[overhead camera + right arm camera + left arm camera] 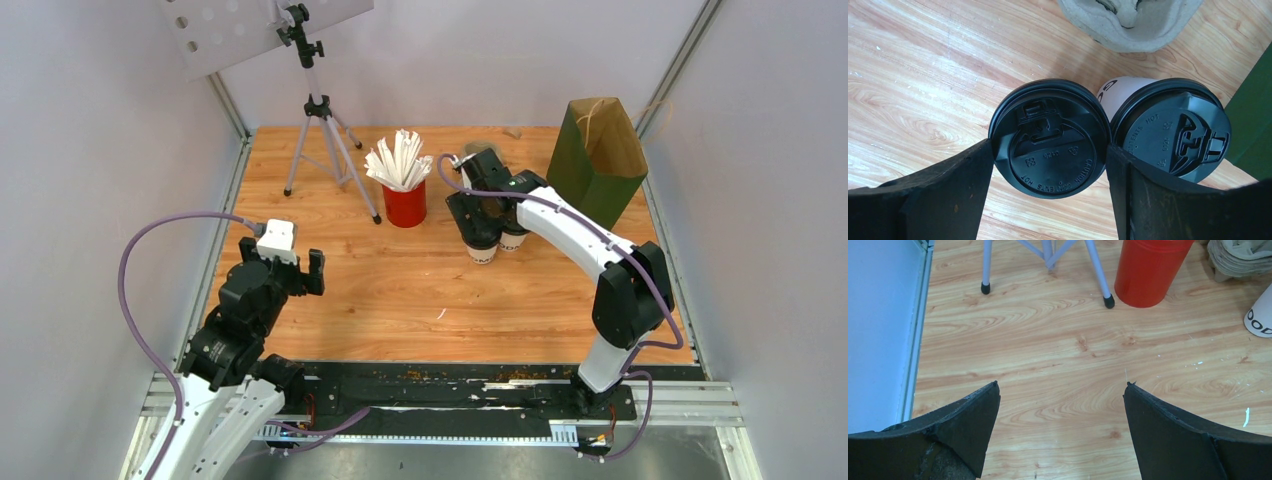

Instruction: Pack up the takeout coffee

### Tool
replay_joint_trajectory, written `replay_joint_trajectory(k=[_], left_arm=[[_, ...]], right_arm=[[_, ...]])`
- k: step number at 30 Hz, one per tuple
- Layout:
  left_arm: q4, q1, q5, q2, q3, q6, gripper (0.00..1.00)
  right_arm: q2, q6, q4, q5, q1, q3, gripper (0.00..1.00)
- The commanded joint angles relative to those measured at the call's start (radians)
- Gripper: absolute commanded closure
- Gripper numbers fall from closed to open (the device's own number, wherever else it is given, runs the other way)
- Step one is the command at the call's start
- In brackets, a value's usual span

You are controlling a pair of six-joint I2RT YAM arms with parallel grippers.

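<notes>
Two white paper coffee cups with black lids stand side by side on the wooden table. My right gripper (1050, 147) has come down over the left cup (1049, 137) (481, 252). Its fingertips press the lid's rim on both sides, and the cup's base still rests on the table. The right cup (1170, 132) (512, 241) touches its neighbour, just outside my right finger. My left gripper (1062, 390) (285, 270) hangs open over bare wood at the left, holding nothing. A cup's white side (1260, 315) shows at that view's right edge.
A beige pulp tray (1128, 25) (1240, 257) lies just behind the cups. A green paper bag (598, 160) (1253, 125) stands open to their right. A red cup of white straws (404, 205) (1148, 272) and a tripod (320, 130) stand at the back.
</notes>
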Motion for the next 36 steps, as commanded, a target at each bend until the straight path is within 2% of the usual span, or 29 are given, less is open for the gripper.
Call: replay_joint_trajectory(k=[1, 10, 14, 22, 29, 36], left_arm=[[0.028, -0.002, -0.008, 0.012, -0.005, 0.013, 0.0], [0.031, -0.002, -0.006, 0.023, -0.005, 0.015, 0.0], [0.031, -0.002, -0.004, 0.029, -0.004, 0.015, 0.0], [0.027, -0.002, 0.001, 0.03, 0.001, 0.009, 0.0], [0.026, -0.002, 0.037, 0.035, 0.007, 0.001, 0.0], [-0.001, -0.002, 0.107, 0.095, 0.026, -0.032, 0.0]], right_arm=[[-0.022, -0.019, 0.041, -0.034, -0.008, -0.011, 0.22], [-0.023, -0.019, 0.058, -0.069, -0.026, -0.03, 0.2], [-0.028, -0.018, 0.051, -0.077, -0.026, -0.029, 0.15], [-0.071, -0.018, -0.032, -0.072, -0.026, 0.074, 0.03], [-0.11, -0.045, -0.106, -0.114, -0.029, 0.17, 0.02], [-0.135, -0.137, -0.156, 0.068, -0.113, 0.266, 0.02]])
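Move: The right hand still grips the lidded coffee cup just below its lid; the cup's middle is right under the hand point, about 4 cm down. The other lidded cup stands against it, roughly 4 cm ahead and 8 cm to the right. The cup carrier lies some 19 cm ahead and 1 cm right, and the red tin about 12 cm ahead and 18 cm left. From the left hand the held cup is around 10 cm ahead, 43 cm right and 14 cm lower. The right fingers let go of the held cup beside its twin: the hand stays almost in place, easing down about half a centimetre, while the fingers spread from their grip to nearly full opening. Then it lifts straight up off the lid, about 9 cm and gathering speed, the fingertips tipping forward by some 10 degrees near the end. ##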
